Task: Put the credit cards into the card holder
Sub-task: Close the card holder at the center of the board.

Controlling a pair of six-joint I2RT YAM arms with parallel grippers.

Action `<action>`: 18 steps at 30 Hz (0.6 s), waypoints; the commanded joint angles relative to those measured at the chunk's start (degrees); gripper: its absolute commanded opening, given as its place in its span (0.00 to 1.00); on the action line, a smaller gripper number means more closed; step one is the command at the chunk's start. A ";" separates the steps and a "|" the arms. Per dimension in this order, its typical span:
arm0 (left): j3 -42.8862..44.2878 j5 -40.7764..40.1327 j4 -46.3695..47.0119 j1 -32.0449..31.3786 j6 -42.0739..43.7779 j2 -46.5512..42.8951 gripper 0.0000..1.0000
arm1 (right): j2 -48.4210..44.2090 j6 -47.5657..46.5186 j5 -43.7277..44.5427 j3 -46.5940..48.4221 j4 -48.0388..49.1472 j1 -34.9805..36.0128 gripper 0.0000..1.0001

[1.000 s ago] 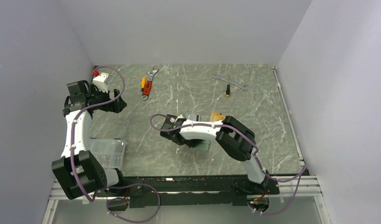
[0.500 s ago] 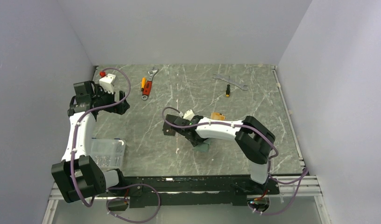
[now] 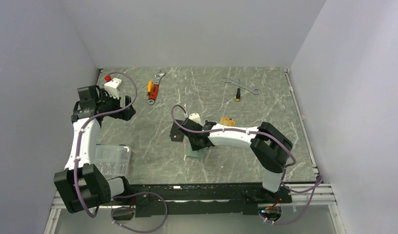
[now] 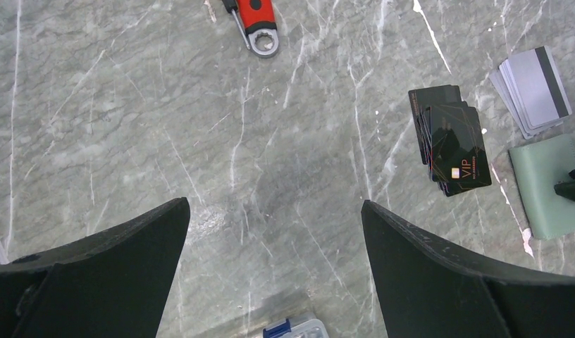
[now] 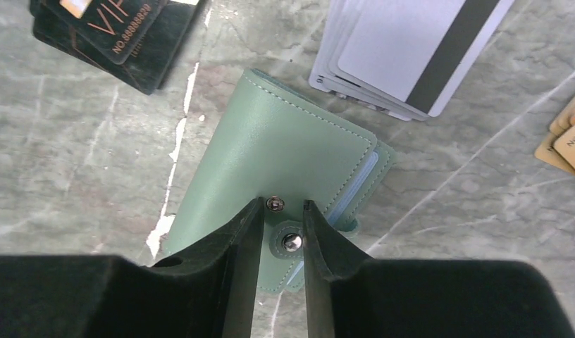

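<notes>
The sage-green card holder (image 5: 285,148) lies folded on the marble table, its snap tab undone and pale blue pockets showing at the edge. My right gripper (image 5: 282,203) stands over its near edge, jaws narrow, with the tab loose beneath them. Black credit cards (image 5: 108,35) lie in a stack to the holder's left. Silver-grey striped ones (image 5: 411,49) fan out beyond it, and orange-gold ones (image 5: 570,141) lie at the right edge. In the left wrist view the black stack (image 4: 450,141), silver stack (image 4: 535,88) and holder (image 4: 549,183) lie far right of my open, empty left gripper (image 4: 274,208).
A red-handled adjustable wrench (image 3: 154,87) lies at the back left. A silver wrench (image 3: 241,85) and a small screwdriver (image 3: 238,95) lie at the back right. A clear plastic box (image 3: 111,158) stands beside the left arm's base. Walls close in the table's sides.
The right arm swung round over the card holder, and its jaws widened slightly. The left arm shifted slightly to the right, then held still.
</notes>
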 commanded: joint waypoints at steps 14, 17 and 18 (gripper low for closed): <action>-2.68 6.09 5.45 -1.63 -4.80 0.48 0.99 | -19.49 -4.34 -5.86 4.86 -7.34 -11.17 1.00; -1.13 5.21 6.46 -1.60 -7.68 1.57 0.99 | -21.36 -6.58 -5.49 6.20 -9.25 -17.37 1.00; -0.64 4.74 6.70 -1.59 -8.40 1.96 0.99 | -22.17 -7.50 -4.03 5.86 -9.15 -19.61 1.00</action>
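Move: The folded green card holder lies right under my right hand, its middle about 1 cm ahead, 1 cm left and some 2 cm below, with the strap near my fingertips. The silver cards sit about 8 cm ahead and 2 cm right, the black cards about 7 cm ahead and 8 cm left, the gold cards 7 cm ahead and 12 cm right. From my left hand the holder is about 11 cm back, 30 cm right and 19 cm below. I open my right fingers from a narrow gap to fully wide and come free of the holder's strap and cover. After barely shifting at first, I lift my right hand fast, about 14 cm up, then also 5 cm or so forward and to the right, rolling its left side up some 15 degrees. My left hand, open and empty, drifts about 2 cm right and sinks slightly. ##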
